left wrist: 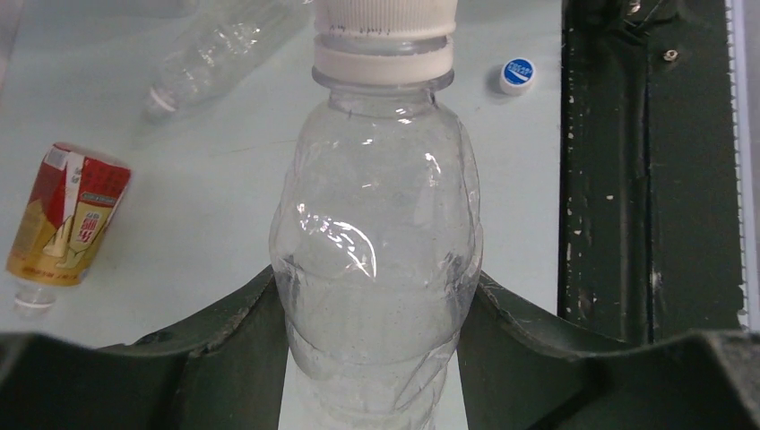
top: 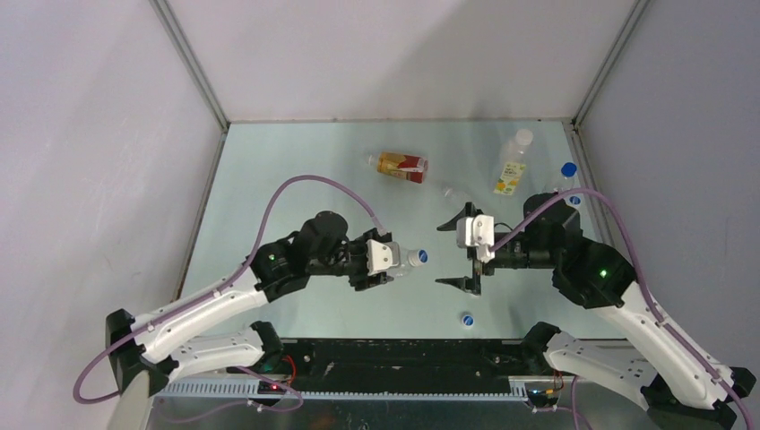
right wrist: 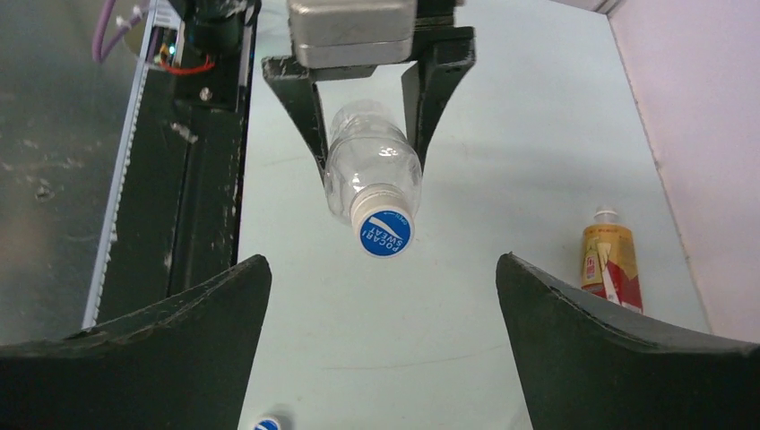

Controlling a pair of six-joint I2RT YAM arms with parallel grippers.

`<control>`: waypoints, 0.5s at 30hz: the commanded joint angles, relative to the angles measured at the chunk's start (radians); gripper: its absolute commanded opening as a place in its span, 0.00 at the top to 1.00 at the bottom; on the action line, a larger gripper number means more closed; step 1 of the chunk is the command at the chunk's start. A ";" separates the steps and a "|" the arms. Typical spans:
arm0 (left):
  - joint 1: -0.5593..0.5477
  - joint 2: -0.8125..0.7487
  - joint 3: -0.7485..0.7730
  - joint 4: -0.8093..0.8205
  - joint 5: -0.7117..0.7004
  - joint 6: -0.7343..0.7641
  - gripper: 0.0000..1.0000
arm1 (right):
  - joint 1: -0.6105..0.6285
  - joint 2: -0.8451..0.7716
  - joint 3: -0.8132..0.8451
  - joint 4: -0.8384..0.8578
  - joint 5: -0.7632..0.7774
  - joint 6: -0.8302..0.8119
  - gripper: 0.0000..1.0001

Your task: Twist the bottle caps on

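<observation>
My left gripper [left wrist: 375, 285] is shut on the body of a clear bottle [left wrist: 376, 233], held lying sideways above the table, neck towards the right arm. A blue-topped cap [right wrist: 386, 231] sits on its neck. My right gripper [right wrist: 384, 300] faces that cap from a short way off, open wide with nothing between its fingers [top: 455, 253]. A loose blue cap [top: 467, 318] lies on the table near the front edge. The amber bottle [top: 401, 166] with a red-orange label lies on its side at the back, its neck bare. Another clear bottle [left wrist: 215, 49] lies beside it.
A yellow-labelled clear bottle [top: 513, 166] stands at the back right, with a blue-capped bottle [top: 568, 172] further right beside the wall. The black base rail [top: 403, 354] runs along the near edge. Grey walls close in the table on three sides.
</observation>
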 commanded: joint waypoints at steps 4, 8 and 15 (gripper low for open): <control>0.005 0.025 0.071 -0.028 0.080 0.003 1.00 | 0.038 0.043 0.003 -0.047 -0.040 -0.166 0.19; 0.005 0.031 0.077 -0.031 0.093 0.011 1.00 | 0.058 0.072 0.003 -0.033 -0.046 -0.166 0.33; 0.005 0.034 0.086 -0.031 0.103 0.021 1.00 | 0.073 0.101 0.004 -0.022 -0.026 -0.175 0.45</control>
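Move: The cap on the bottle in the left gripper sits about 5 cm to the left of the right hand and some 5 cm below it, roughly level fore and aft. From the left hand it is about 7 cm to the right and 2 cm higher. From the right hand, the loose blue-topped cap on the table lies some 9 cm right, 10 cm back and 30 cm down; the lying clear bottle is about 10 cm right, 17 cm ahead and 29 cm down. Bring the right gripper down about 3 cm and left about 2 cm towards the cap, tipping the fingers slightly down and swinging them some 10 degrees counter-clockwise. Narrow its wide-open fingers to a little over half on the way, stopping just short of a grip. Keep the left gripper's hold on the bottle, letting it ease back about 1 cm. ##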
